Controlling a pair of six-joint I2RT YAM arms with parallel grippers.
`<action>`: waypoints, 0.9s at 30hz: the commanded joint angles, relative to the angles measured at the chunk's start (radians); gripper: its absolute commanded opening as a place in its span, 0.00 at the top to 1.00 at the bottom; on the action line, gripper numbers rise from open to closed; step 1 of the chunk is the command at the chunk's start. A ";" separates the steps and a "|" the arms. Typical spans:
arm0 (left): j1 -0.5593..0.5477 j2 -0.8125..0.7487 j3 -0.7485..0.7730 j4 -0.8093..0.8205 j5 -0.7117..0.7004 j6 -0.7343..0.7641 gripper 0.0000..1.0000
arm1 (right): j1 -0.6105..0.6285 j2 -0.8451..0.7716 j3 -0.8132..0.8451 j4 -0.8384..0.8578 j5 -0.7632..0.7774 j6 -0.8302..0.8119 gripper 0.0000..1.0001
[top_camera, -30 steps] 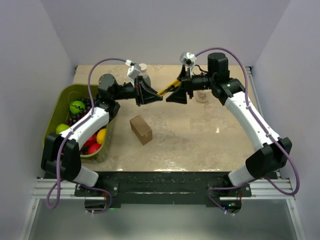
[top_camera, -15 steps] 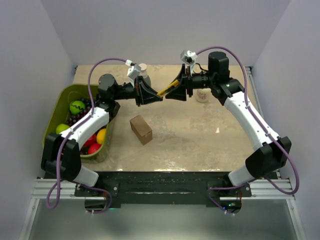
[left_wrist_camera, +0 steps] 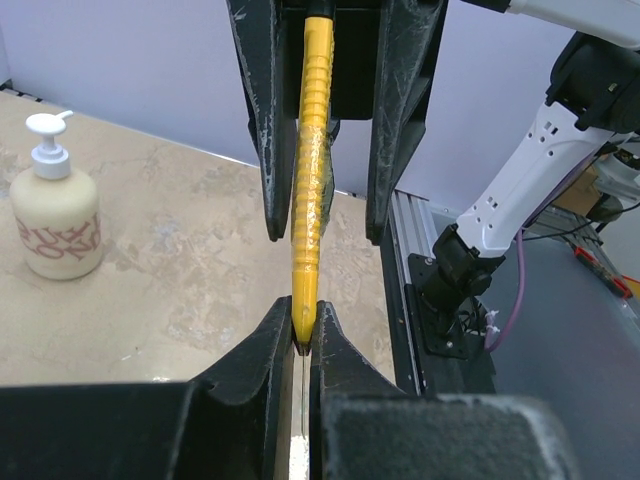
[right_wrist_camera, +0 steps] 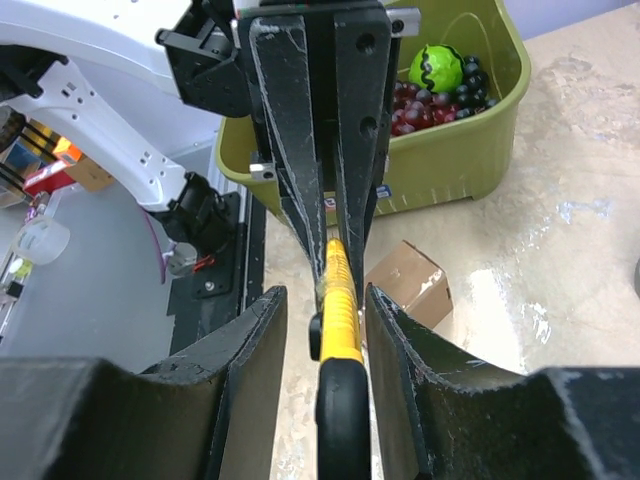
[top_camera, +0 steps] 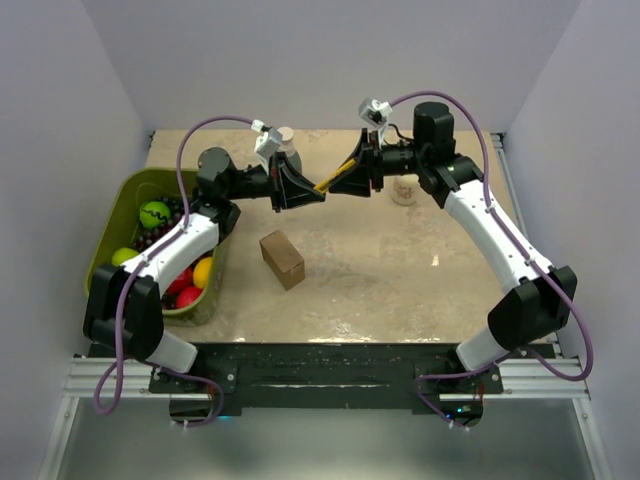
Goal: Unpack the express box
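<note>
The express box (top_camera: 282, 259), a small brown carton, stands shut on the table in front of both grippers; the right wrist view shows it below the fingers (right_wrist_camera: 405, 285). A yellow utility knife (top_camera: 335, 178) hangs in the air between the two grippers. My left gripper (left_wrist_camera: 302, 320) is shut on the knife's thin front end (left_wrist_camera: 310, 190). My right gripper (right_wrist_camera: 325, 295) is open: its jaws flank the knife's black and yellow handle (right_wrist_camera: 340, 320) with a gap on each side. Both grippers meet tip to tip above the table's back half.
A green bin (top_camera: 125, 215) holding coloured balls and dark grapes sits at the left edge. A cream pump bottle (left_wrist_camera: 58, 210) (top_camera: 404, 191) stands at the back, near the right arm. A grey cylinder (top_camera: 286, 138) stands behind the left wrist.
My right gripper has slid left along the knife handle toward the left gripper, and its jaws have narrowed around it. The left arm and the box have not moved.
</note>
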 commanded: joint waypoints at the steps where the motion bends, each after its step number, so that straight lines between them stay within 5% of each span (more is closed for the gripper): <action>1: 0.002 0.009 0.013 0.040 0.014 -0.015 1.00 | 0.007 -0.005 0.030 0.075 -0.036 0.038 0.59; 13: 0.002 0.026 0.031 0.051 0.014 -0.027 1.00 | 0.007 0.005 0.018 0.039 -0.036 0.010 0.67; 22: 0.002 0.024 0.033 -0.017 -0.024 0.025 1.00 | 0.005 0.008 0.033 0.020 -0.036 0.018 1.00; 23: 0.005 0.024 0.040 -0.056 -0.046 0.051 0.96 | 0.002 0.000 0.045 -0.003 0.009 -0.006 1.00; 24: 0.009 0.023 0.045 -0.096 -0.072 0.083 0.84 | -0.008 -0.003 0.076 -0.061 0.071 -0.011 1.00; 25: 0.023 0.020 0.049 -0.166 -0.109 0.143 0.58 | -0.016 -0.011 0.093 -0.094 0.146 -0.009 1.00; 27: 0.054 0.010 0.069 -0.240 -0.141 0.244 0.38 | -0.039 -0.035 0.137 -0.169 0.390 0.000 1.00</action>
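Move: The left hand already pinches the yellow utility knife by its blade end; the knife's middle is about 5 cm to that hand's right, 3 cm above and 1 cm ahead. The right hand's open fingers straddle the handle, its middle about 1 cm to their right and 1 cm up. From the right hand, the brown box lies some 13 cm left, 4 cm ahead and 30 cm below, while the cream pump bottle stands about 17 cm right, 22 cm ahead and 27 cm below. The right hand stays almost in place and closes its half-open fingers onto the yellow handle from both sides, just in front of the black tail, while the left keeps its pinch on the blade end. Once the right grip has settled, the left fingers open to about half and let go of the blade, and right at the end both hands ease forward some 1.5 cm, the left also sinking about 1 cm and the right turning roughly 5 degrees clockwise. ##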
